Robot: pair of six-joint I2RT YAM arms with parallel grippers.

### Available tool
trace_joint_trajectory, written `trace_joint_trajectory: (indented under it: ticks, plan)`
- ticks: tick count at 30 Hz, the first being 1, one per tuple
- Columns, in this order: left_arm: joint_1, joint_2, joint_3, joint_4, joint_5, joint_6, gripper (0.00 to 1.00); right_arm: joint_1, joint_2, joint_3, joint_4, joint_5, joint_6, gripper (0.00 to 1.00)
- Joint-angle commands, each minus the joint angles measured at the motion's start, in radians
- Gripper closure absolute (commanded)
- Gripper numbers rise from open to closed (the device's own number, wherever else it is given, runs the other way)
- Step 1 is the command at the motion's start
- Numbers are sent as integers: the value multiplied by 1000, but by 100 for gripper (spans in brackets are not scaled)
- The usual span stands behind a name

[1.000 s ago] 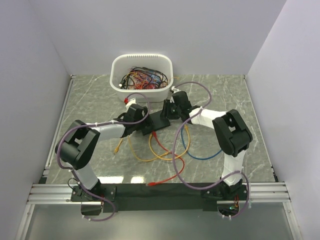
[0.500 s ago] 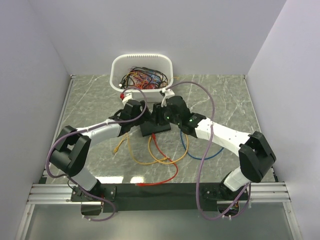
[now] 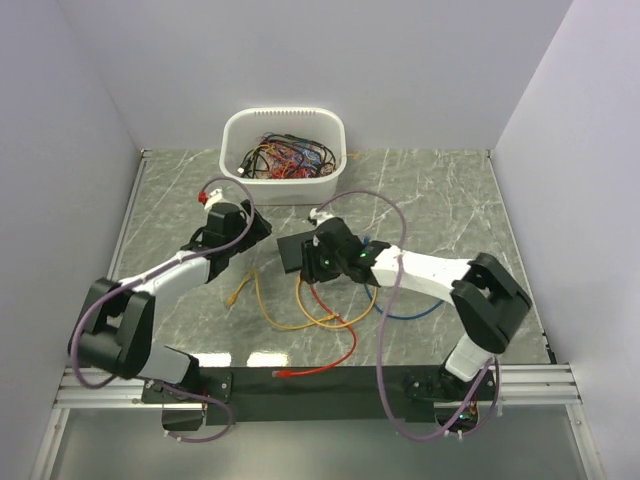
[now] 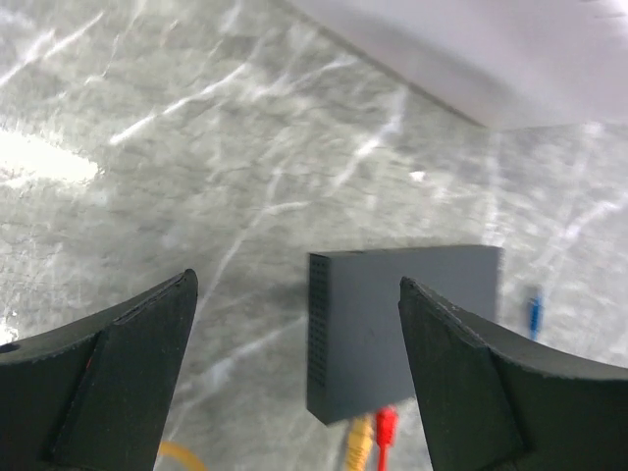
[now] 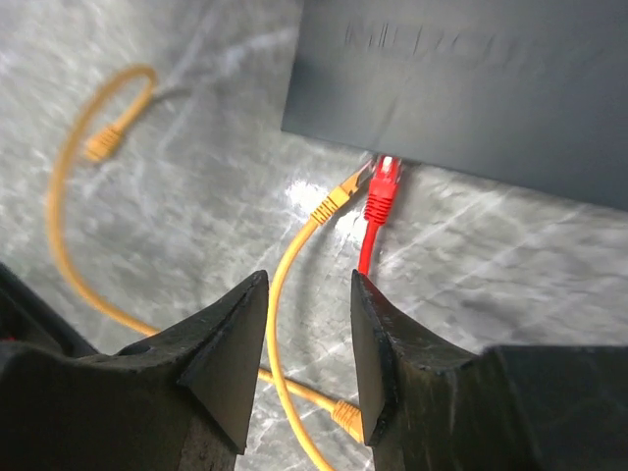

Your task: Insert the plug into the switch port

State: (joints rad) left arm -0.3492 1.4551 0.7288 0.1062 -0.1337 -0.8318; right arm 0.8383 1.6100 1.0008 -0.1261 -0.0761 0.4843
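Note:
The black switch box point(image 3: 296, 250) lies flat mid-table; its ports face the near side and are hidden. In the right wrist view a red plug point(image 5: 382, 186) sits against the box point(image 5: 471, 88) edge, and a yellow plug point(image 5: 339, 199) leans at an angle beside it. My right gripper point(image 5: 308, 363) hovers open just short of them, above the yellow cable, holding nothing. My left gripper point(image 4: 294, 373) stands wide open and empty, left of the box point(image 4: 402, 324). Seen from above, the left gripper point(image 3: 256, 228) and right gripper point(image 3: 319, 265) flank the box.
A white tub point(image 3: 283, 178) full of cables stands at the back. Yellow point(image 3: 290, 322), red point(image 3: 340, 345) and blue point(image 3: 405, 313) cables loop on the table in front of the box. A loose yellow plug point(image 5: 102, 143) lies to the left.
My left gripper has pulled back to the left, away from the box. My right gripper has swung from behind the box to its near side, over the plugs, and narrowed slightly.

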Motion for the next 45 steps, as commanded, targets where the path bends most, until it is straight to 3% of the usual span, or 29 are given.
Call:
trace_joint_trajectory:
  ticks: [1,8,23,24,28,32,35,45]
  plan:
    - [6,-114,-14,43,16,66,11,27,73,53,-4,-7,23,54]
    - [35,-211,-49,47,25,86,11,50,185,107,-6,-7,39,55]
    - [50,-220,-80,75,42,94,11,62,263,151,-4,9,60,55]
    - [50,-220,-80,76,43,94,12,64,266,153,-4,9,59,57]
    - [50,-225,-81,73,46,94,12,65,295,159,0,-19,57,82]
    - [50,-234,-80,66,49,92,12,68,295,150,6,-28,57,88]
    - [50,-249,-80,59,59,88,12,68,266,131,6,-27,54,99]
    - [50,-367,-117,138,207,68,15,67,9,-11,49,-77,-18,100]
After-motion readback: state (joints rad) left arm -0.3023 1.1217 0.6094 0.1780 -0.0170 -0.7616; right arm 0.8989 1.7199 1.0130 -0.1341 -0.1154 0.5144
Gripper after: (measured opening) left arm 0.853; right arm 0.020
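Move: The yellow plug lies loose at the switch's near edge, about 5 cm left of the right hand, 1 cm ahead and 7 cm below. The red plug sits beside it, roughly 3 cm left and 2 cm ahead of the hand; the switch's middle is some 7 cm ahead and 2 cm left. From the left hand, the yellow plug is about 11 cm back, 10 cm right and 8 cm below. Right hand sinks 7 cm, edging left, pinches the yellow cable behind its plug, then lifts; left hand rises too. ##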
